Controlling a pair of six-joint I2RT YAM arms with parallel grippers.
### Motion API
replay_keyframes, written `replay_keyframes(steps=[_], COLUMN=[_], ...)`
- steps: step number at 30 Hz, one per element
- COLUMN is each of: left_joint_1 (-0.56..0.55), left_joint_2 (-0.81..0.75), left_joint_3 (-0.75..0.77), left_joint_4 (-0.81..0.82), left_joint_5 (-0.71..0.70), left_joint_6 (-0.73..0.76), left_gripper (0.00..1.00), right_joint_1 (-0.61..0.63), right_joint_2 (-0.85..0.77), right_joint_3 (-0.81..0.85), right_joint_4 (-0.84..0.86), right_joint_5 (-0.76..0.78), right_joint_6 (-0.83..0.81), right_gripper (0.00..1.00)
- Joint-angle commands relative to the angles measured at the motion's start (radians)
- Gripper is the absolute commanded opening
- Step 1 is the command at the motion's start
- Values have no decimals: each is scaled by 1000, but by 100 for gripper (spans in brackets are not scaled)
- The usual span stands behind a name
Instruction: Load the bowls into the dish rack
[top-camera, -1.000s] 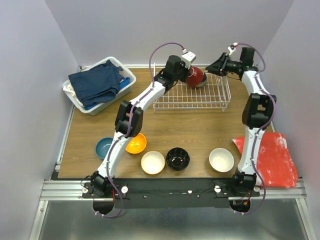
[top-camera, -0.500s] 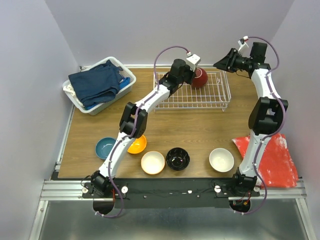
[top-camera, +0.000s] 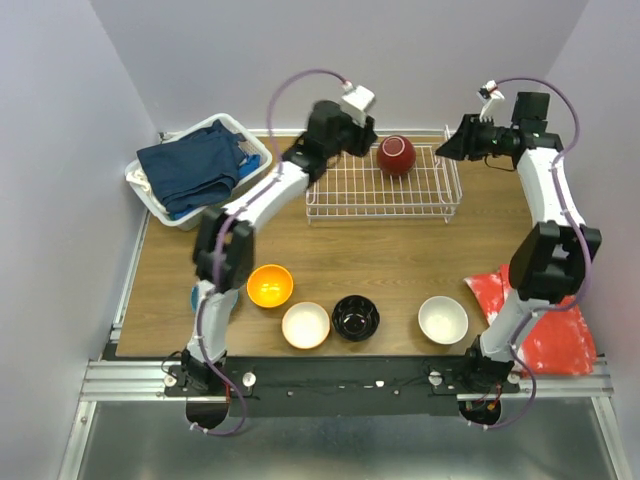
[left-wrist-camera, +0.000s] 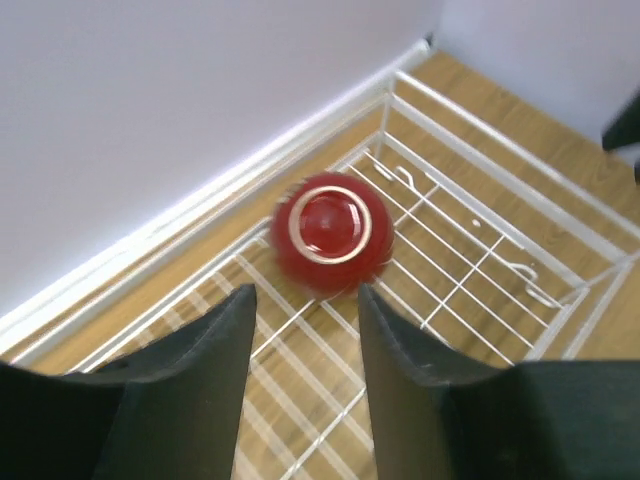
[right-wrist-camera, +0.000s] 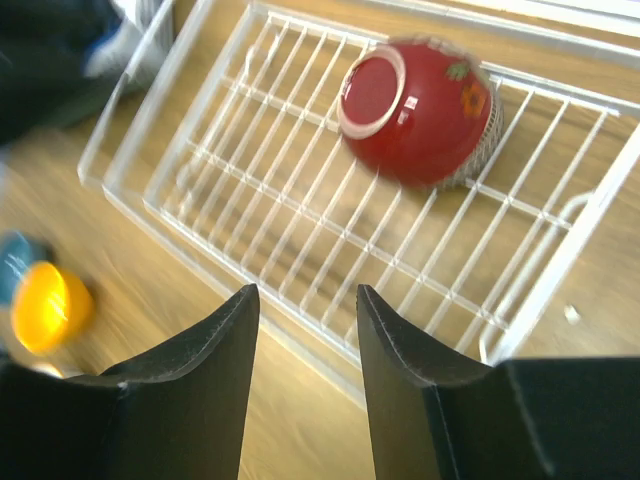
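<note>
A dark red bowl (top-camera: 396, 155) lies upside down in the far part of the white wire dish rack (top-camera: 340, 203), held by nothing. My left gripper (top-camera: 362, 137) hovers just left of it, open and empty; in the left wrist view the bowl (left-wrist-camera: 331, 230) sits beyond the fingertips (left-wrist-camera: 236, 310). Off the rack's right end, my right gripper (top-camera: 452, 141) is open and empty, with the bowl (right-wrist-camera: 420, 105) and rack (right-wrist-camera: 250, 190) below it. Orange (top-camera: 270, 285), cream (top-camera: 305, 325), black (top-camera: 355, 318) and white (top-camera: 443, 320) bowls stand along the table's front. A blue bowl (right-wrist-camera: 14, 256) is mostly hidden.
A white plastic basket (top-camera: 258, 150) with dark blue cloth stands at the back left. A red cloth (top-camera: 550, 320) lies at the front right beside the right arm. Walls close in behind and beside the rack.
My left gripper has opened and drawn back to the left, leaving the red bowl upside down in the rack. The right gripper has pulled away to the right.
</note>
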Motion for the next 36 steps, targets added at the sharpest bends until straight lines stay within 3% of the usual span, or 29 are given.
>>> replay_keyframes(steps=[1, 5, 8, 13, 21, 25, 30, 36], left_joint_1=[80, 86, 90, 132, 239, 297, 470, 552], left_joint_2=[-419, -631, -758, -924, -944, -1008, -976, -978], left_joint_3=[-335, -543, -664, -884, -847, -866, -786, -744], left_joint_4=[60, -37, -167, -250, -450, -456, -549, -592], left_joint_5=[17, -74, -163, -293, -364, -371, -348, -344], left_joint_6=[58, 148, 140, 86, 8, 27, -28, -48], left_gripper=[60, 74, 79, 89, 94, 96, 96, 96], right_joint_1=[28, 86, 213, 509, 750, 972, 1109, 1218], right_joint_2=[-243, -426, -582, -698, -492, -442, -357, -273], right_joint_3=[-171, -368, -522, -633, -496, -507, -478, -412], right_joint_4=[-242, -336, -392, -376, -342, -252, -239, -238], right_joint_5=[102, 213, 317, 418, 400, 468, 465, 420], right_joint_6=[-451, -733, -876, -915, -840, -843, -867, -916], right_gripper=[52, 52, 52, 53, 51, 52, 52, 52])
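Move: Well back towards the bases and off to the right hand's left lies the black bowl, about 38 cm back, 25 cm left and 21 cm below. The peach-rimmed bowl is some 12 cm left of it and 2 cm nearer the bases, the yellow bowl 20 cm left and 8 cm farther out. From the left hand, the basket is 42 cm left and 4 cm back, the red bowl 10 cm right and 3 cm ahead, the black bowl 43 cm back, 6 cm left. Leaving the rack empty, the right hand sweeps about 34 cm back, curving 27 cm left and sinking 10 cm towards the black bowl's left rim; its half-open fingers swing steeply down. The left hand backs from the red bowl, arches up over the rack's left end and down, ending nearly 40 cm left and 16 cm back by the basket, turning counter-clockwise and opening wide. ##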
